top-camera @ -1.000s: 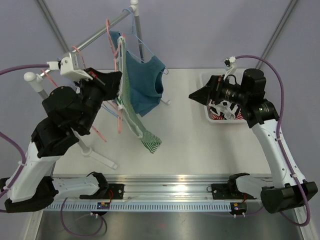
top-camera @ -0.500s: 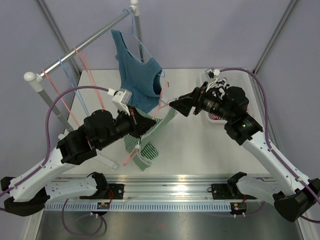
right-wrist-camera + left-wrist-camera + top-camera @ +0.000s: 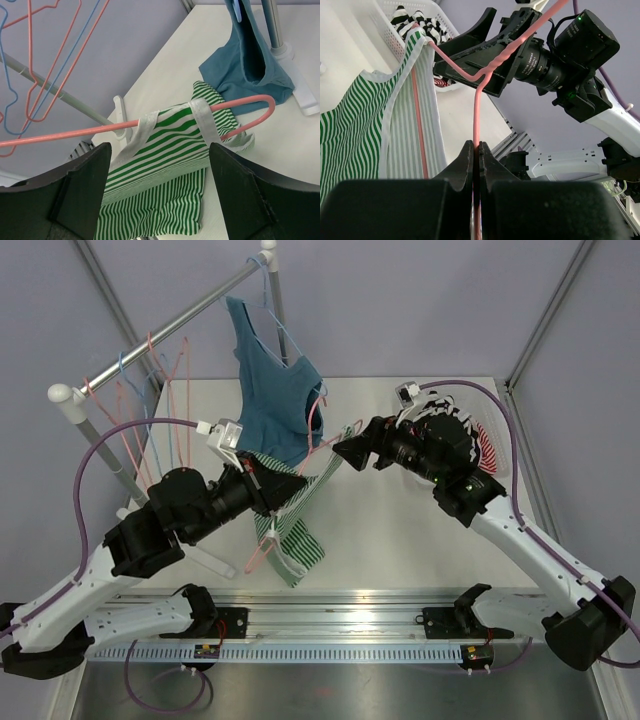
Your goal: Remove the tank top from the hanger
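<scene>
A green-and-white striped tank top (image 3: 292, 535) hangs by its straps on a pink wire hanger (image 3: 325, 447) above the table's middle. My left gripper (image 3: 262, 483) is shut on the hanger's wire, which runs up between the jaws (image 3: 475, 147) in the left wrist view. The hanger (image 3: 476, 107) bends toward the right arm there. My right gripper (image 3: 340, 450) is open just right of the hanger's top end. In the right wrist view its gap (image 3: 160, 150) frames the tank top (image 3: 165, 170) and strap on the hanger bar (image 3: 80, 132); nothing is held.
A blue tank top (image 3: 275, 405) hangs on the clothes rail (image 3: 170, 340) at the back, with empty pink and blue hangers (image 3: 150, 400) further left. The rack's foot (image 3: 300, 100) stands on the table. A white basket (image 3: 385, 25) of striped clothes is behind the right arm.
The left arm took the hanger with the striped tank top off the rail and swung it down to the middle. The right arm came left from the basket, its jaws narrowing slightly.
</scene>
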`<action>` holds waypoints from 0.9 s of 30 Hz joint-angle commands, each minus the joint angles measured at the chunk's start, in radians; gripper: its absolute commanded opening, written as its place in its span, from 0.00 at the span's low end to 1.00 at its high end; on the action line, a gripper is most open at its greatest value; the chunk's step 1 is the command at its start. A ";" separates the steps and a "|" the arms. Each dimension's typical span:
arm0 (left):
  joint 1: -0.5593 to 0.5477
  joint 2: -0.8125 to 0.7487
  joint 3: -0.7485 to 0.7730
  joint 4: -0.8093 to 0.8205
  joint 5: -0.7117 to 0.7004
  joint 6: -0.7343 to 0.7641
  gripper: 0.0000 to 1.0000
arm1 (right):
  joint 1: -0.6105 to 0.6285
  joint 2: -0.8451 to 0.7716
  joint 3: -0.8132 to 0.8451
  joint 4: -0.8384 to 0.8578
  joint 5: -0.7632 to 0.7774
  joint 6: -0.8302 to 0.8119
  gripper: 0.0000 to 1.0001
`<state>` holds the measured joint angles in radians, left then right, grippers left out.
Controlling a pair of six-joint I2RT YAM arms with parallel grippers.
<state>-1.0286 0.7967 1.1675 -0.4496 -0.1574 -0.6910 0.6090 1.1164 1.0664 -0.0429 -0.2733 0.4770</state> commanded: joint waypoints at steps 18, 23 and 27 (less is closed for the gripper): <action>-0.004 -0.016 0.009 0.022 -0.120 0.005 0.00 | 0.008 -0.001 -0.025 0.061 0.178 -0.083 0.00; -0.004 -0.028 -0.002 0.014 -0.111 0.011 0.00 | 0.009 0.006 -0.002 0.016 0.219 -0.113 0.00; -0.004 -0.039 -0.006 0.017 -0.047 0.028 0.00 | -0.006 0.074 0.105 -0.096 0.426 -0.169 0.00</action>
<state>-1.0286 0.7872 1.1671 -0.4850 -0.2390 -0.6819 0.6140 1.1515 1.0637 -0.0734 -0.0490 0.3798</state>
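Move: Roughly 3 cm ahead of the open right fingers, 1 cm to their left and 2 cm lower, lies the far shoulder strap of the striped tank top on the pink hanger's end. From the left hand this strap is about 14 cm ahead, 8 cm right and 7 cm lower. The blue tank top hangs some 14 cm ahead and 12 cm left of the right hand; the white basket stands about 15 cm ahead and 25 cm to its right, down on the table. Reaching forward and down by about 2 cm each, the right hand brings its wide-open fingers around the far strap and shuts them, pinching the striped cloth beside the hanger's end. Shut, it then goes on a little forward and to the right, turning about 10 degrees clockwise. The left hand keeps its grip on the hanger's shoulder wire, easing barely a centimetre forward and left. ##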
